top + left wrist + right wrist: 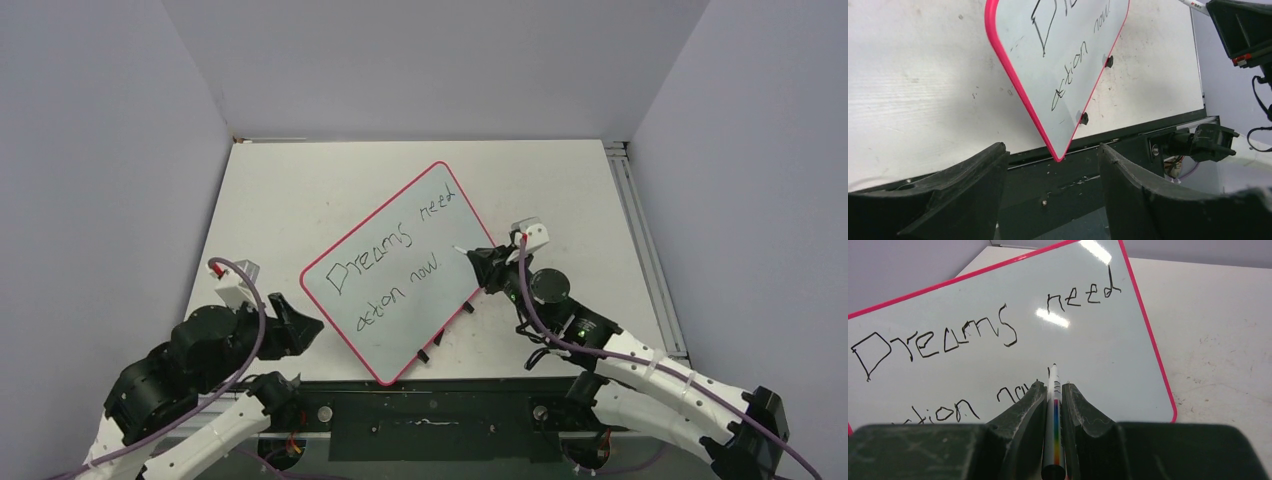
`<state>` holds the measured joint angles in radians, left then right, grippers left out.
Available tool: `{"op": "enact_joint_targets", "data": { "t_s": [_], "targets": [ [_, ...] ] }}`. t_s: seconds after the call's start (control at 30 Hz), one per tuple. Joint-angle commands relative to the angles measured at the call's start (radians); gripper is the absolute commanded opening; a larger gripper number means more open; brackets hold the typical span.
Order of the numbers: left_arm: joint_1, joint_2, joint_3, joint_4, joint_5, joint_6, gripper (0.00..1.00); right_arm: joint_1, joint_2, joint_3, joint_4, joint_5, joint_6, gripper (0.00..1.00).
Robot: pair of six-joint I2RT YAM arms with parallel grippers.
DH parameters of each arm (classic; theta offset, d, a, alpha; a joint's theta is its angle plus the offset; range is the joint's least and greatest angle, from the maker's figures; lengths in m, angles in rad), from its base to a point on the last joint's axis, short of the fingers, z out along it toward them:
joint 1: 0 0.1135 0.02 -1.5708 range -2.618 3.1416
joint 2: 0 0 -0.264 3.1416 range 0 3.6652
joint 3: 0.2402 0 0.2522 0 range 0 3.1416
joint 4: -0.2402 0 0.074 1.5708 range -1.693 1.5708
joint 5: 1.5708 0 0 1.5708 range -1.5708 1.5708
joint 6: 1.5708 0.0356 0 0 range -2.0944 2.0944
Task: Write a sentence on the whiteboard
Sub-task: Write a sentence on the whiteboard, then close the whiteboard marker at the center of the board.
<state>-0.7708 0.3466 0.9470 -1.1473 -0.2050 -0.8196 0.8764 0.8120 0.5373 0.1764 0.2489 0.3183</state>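
Note:
The whiteboard (420, 285) lies tilted on the table, pink-rimmed, with the sentence (372, 263) "Dreams need action now" in two slanted rows. My right gripper (480, 264) is shut on a thin white marker (1054, 376) with a rainbow stripe. Its tip sits well above the board beside the word "now". The right wrist view shows the whiteboard (1108, 345) and the sentence (973, 335) beyond the right gripper (1054, 386). My left gripper (312, 327) stands open and empty, just off the board's lower left edge. In the left wrist view the left gripper (1052, 150) frames the near corner of the whiteboard (1063, 75).
Three small black feet (424, 355) stick out along the board's near right edge. A black rail (430, 412) runs along the table's near edge and a metal rail (640, 240) down its right side. Grey walls close in the scuffed white tabletop (290, 190).

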Motion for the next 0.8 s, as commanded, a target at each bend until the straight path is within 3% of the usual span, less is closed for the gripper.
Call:
{"op": "enact_joint_targets", "data": {
  "t_s": [0.0,0.17,0.37,0.53,0.77],
  "targets": [
    [0.003,0.154,0.163,-0.081,-0.003,0.191,0.64,-0.006,-0.021,0.110,-0.113,0.005,-0.030,0.05],
    [0.002,0.390,0.292,0.014,0.098,0.346,0.63,-0.008,-0.053,0.173,-0.270,0.022,-0.022,0.05],
    [-0.042,0.564,0.278,0.299,0.302,0.358,0.60,-0.009,-0.126,0.223,-0.464,0.100,-0.006,0.05],
    [-0.259,0.706,0.287,0.407,0.143,0.341,0.59,-0.010,-0.163,0.246,-0.592,0.182,0.006,0.05],
    [-0.414,0.832,0.195,0.623,0.076,0.244,0.59,-0.012,-0.183,0.242,-0.625,0.247,0.036,0.05]
  ]
}}
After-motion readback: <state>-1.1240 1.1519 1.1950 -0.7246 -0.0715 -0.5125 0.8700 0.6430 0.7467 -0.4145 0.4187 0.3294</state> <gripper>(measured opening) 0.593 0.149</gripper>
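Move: The marker cap lies by the whiteboard's near-right edge, about 23 cm right of the open left hand, 1 cm farther out and 11 cm below. The near black clip is some 4 cm left of the cap and 4 cm nearer; the far clip is 6 cm right of it and 7 cm farther out. From the right hand, which holds the marker, the cap is about 11 cm back, 7 cm left and 11 cm down. Rightward, in an arc that first rises about 4 cm and goes forward before easing down again, the left hand sweeps some 20 cm over the whiteboard towards the cap, fingers staying open and wrist turning about 35 degrees clockwise. The right hand keeps its grip on the marker, lifts slightly, then carries it 7 cm right and a little back, away from the word "now", turning slightly clockwise. ##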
